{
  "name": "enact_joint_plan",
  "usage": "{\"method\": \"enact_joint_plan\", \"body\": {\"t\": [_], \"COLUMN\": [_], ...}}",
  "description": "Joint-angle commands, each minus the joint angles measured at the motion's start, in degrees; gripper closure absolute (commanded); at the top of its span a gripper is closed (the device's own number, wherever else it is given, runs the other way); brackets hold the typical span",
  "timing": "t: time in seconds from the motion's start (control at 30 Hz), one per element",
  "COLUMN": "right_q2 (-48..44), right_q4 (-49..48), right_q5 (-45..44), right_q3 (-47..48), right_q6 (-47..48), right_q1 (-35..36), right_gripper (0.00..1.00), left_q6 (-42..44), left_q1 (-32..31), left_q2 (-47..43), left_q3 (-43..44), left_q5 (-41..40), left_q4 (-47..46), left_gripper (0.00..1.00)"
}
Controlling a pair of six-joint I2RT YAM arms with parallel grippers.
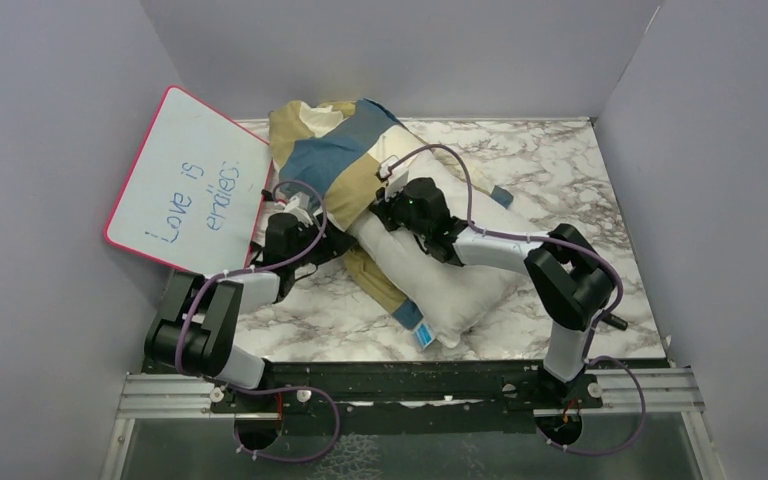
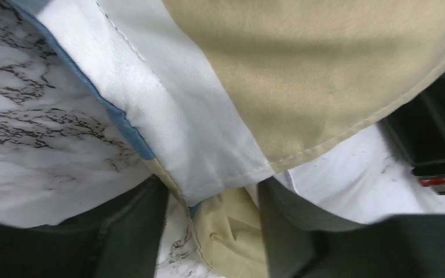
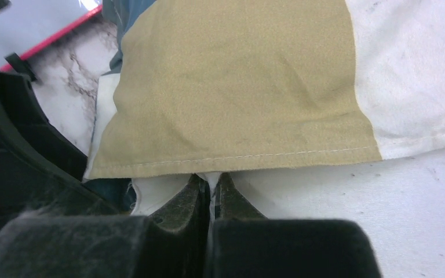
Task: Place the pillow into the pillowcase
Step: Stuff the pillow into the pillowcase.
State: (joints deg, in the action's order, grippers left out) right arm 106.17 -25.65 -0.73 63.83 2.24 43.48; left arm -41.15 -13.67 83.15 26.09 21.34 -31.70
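Observation:
The white pillow lies slantwise mid-table, its blue tag at the near corner. Its far end sits inside the blue, tan and cream checked pillowcase. My right gripper rests on the pillow at the case's tan hem. In the right wrist view the right gripper is shut on a thin fold of white pillow fabric. My left gripper is at the case's left edge. In the left wrist view it stands open, with loose tan pillowcase cloth lying between its fingers.
A pink-rimmed whiteboard with handwriting leans against the left wall, close to the left arm. The marble tabletop is enclosed by grey walls at the left, back and right. The right arm's black link shows beside the case.

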Motion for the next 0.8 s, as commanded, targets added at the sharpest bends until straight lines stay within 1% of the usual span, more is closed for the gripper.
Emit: {"method": "enact_joint_plan", "body": {"t": [0.0,0.07,0.1,0.13,0.23,0.33,0.43,0.5,0.63,0.77], "right_q2": [0.9,1.1,1.1,1.0,0.8,0.2,-0.6,-0.7,0.3,2.5], "right_q4": [-1.1,-2.9,-4.4,-5.8,-10.1,-14.7,-21.8,-25.3,-32.1,-35.0], "right_q5": [2.7,2.7,2.8,2.5,2.4,2.6,3.0,2.7,3.7,5.8], "right_q3": [-2.5,-3.2,-3.8,-4.4,-5.6,-6.4,-8.4,-9.5,-13.0,-15.7], "right_q6": [-9.1,-11.4,-12.5,-13.9,-17.3,-20.6,-22.9,-23.4,-25.5,-27.6], "right_q1": [-2.5,-2.7,-2.9,-3.1,-3.6,-4.5,-5.2,-5.3,-5.2,-5.2], "right_gripper": [1.00,1.00,1.00,1.00,1.00,1.00,1.00,1.00,1.00,1.00], "left_q6": [0.2,0.4,0.8,1.0,0.5,-0.1,-0.4,-1.1,-1.9,-1.1], "left_q1": [-2.3,-3.8,-4.7,-5.5,-8.2,-12.5,-17.8,-20.5,-24.0,-27.4], "left_q2": [2.9,2.1,0.9,0.3,-4.5,-8.1,-10.4,-9.9,-7.5,-8.0], "left_q3": [1.5,1.3,1.2,1.0,0.3,-0.3,-2.3,-4.2,-6.3,-5.7], "left_q5": [-1.7,-2.8,-3.5,-4.1,-6.3,-9.3,-15.0,-18.1,-19.3,-20.8], "left_q4": [-4.1,-4.1,-4.0,-4.1,-3.4,-1.8,-0.9,-1.0,-2.6,-3.0], "left_gripper": [0.55,0.76,0.91,1.00,1.00,1.00,1.00,1.00,1.00,1.00]}}
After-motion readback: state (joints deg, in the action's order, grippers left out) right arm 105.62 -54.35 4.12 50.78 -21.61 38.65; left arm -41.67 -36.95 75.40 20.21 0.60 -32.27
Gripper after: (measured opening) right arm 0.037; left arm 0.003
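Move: The left hand has the pillowcase's lower hem almost between its open fingers, about 2 cm to its right and 1 cm below. The bare part of the pillow centres some 20 cm right, 3 cm back, 2 cm lower. From the right hand, already pinching pillow cloth at the mouth, the pillowcase's middle lies roughly 11 cm ahead, 8 cm left and 5 cm below; the bare part of the pillow is 10 cm back, 14 cm right, 7 cm down. Left hand pinches the hem, arcing about 9 cm back-right; right keeps its pillow grip, rolling 30 degrees left-side-up. ##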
